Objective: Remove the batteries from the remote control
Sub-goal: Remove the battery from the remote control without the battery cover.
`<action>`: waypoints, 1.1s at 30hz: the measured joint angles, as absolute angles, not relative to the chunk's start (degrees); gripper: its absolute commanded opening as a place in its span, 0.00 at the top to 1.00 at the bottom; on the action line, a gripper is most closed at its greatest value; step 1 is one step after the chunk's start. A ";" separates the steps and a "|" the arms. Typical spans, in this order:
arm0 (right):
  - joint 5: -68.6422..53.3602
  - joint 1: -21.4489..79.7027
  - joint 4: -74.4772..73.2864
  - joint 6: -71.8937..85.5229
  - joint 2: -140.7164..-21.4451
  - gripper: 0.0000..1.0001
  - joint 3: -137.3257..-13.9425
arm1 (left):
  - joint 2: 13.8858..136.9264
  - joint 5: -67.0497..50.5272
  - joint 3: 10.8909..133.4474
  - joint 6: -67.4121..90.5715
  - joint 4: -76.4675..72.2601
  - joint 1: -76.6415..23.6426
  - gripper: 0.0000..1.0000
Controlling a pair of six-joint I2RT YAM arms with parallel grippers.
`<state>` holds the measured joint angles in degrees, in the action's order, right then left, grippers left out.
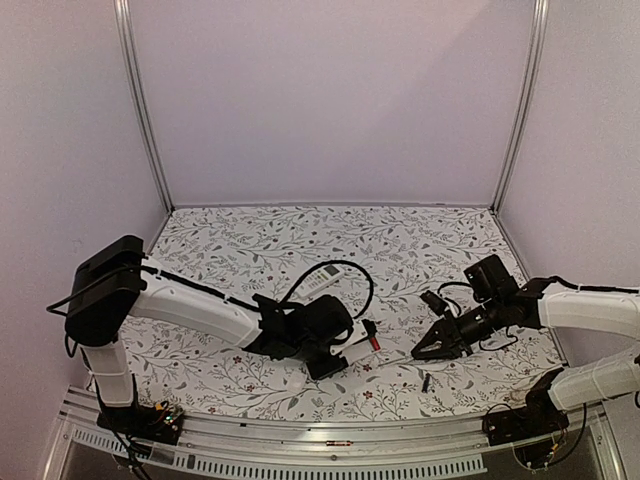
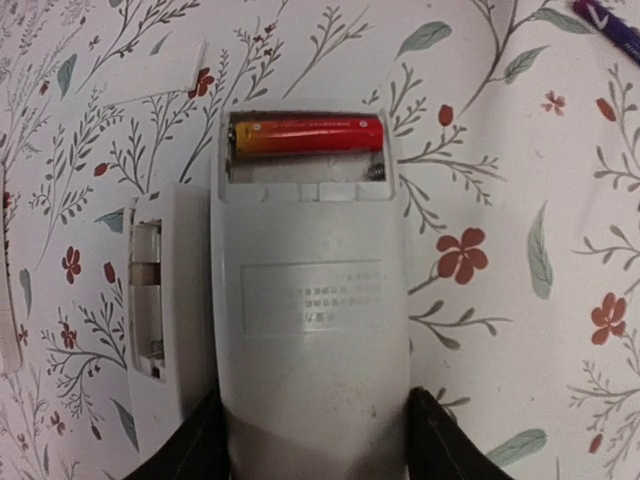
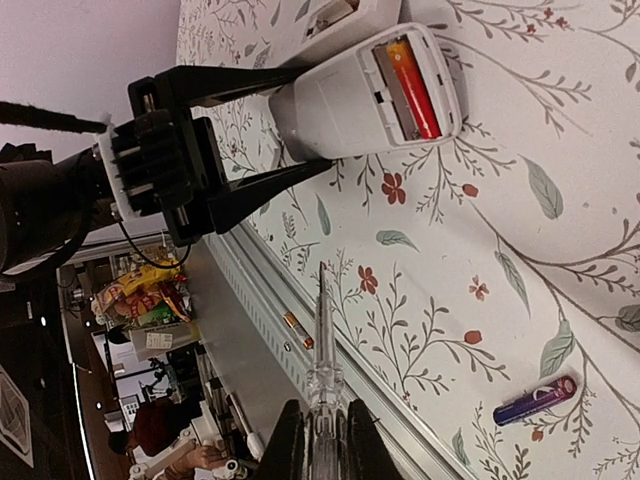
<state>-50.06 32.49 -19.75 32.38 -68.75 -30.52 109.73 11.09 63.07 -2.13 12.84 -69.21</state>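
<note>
A white remote control (image 2: 310, 330) lies back-up on the flowered table, and my left gripper (image 2: 315, 400) is shut on its near end, one finger on each side. Its battery bay is uncovered and holds one red-orange battery (image 2: 308, 135) lying across it. The right wrist view shows the same remote (image 3: 340, 100) and battery (image 3: 413, 88). From the top view, the battery (image 1: 373, 342) sits just beyond my left gripper (image 1: 340, 350). My right gripper (image 1: 428, 350) hovers to the right of the remote, shut on a clear thin pointed tool (image 3: 322, 350). A purple battery (image 3: 535, 400) lies loose on the table.
A second white casing (image 2: 150, 290) with an empty bay lies against the remote's left side. A flat white cover (image 2: 150, 75) rests beyond it. Another red-orange battery (image 3: 298, 329) lies on the metal rail (image 1: 330, 440) at the table's near edge. Another white remote-like piece (image 1: 322, 280) lies farther back.
</note>
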 measured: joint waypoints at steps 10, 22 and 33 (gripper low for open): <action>-27.59 37.87 -30.33 27.64 -65.95 1.00 -40.93 | 109.14 10.83 61.52 -4.71 10.48 -69.23 0.58; -15.70 45.28 -33.45 26.85 -73.43 1.00 -45.23 | 108.64 10.74 60.31 -6.11 8.84 -69.87 0.59; -13.45 46.63 -33.01 24.95 -76.51 1.00 -48.36 | 108.66 10.94 60.25 -6.79 8.69 -70.13 0.59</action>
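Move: The red battery I am after sits in the coverless remote gripped by my left hand: some 8 cm ahead of my right hand, 10 cm to its left and about 9 cm lower. The emptied remote lies about 7 cm left of that battery and a touch farther out. A loose battery lies almost straight under my right hand, 10 cm down. From my left hand, the red battery is roughly 5 cm ahead and 7 cm right, about level. I carry the screwdriver in my right hand forward about 5 cm, rising a little over the first part, then sinking again and easing slightly left, while the wrist turns some 35 degrees so the blade points more steeply down and farther forward, its tip coming close to the red battery's near end. My left hand keeps its grip on the remote, almost still, turning it about 5 degrees clockwise. ##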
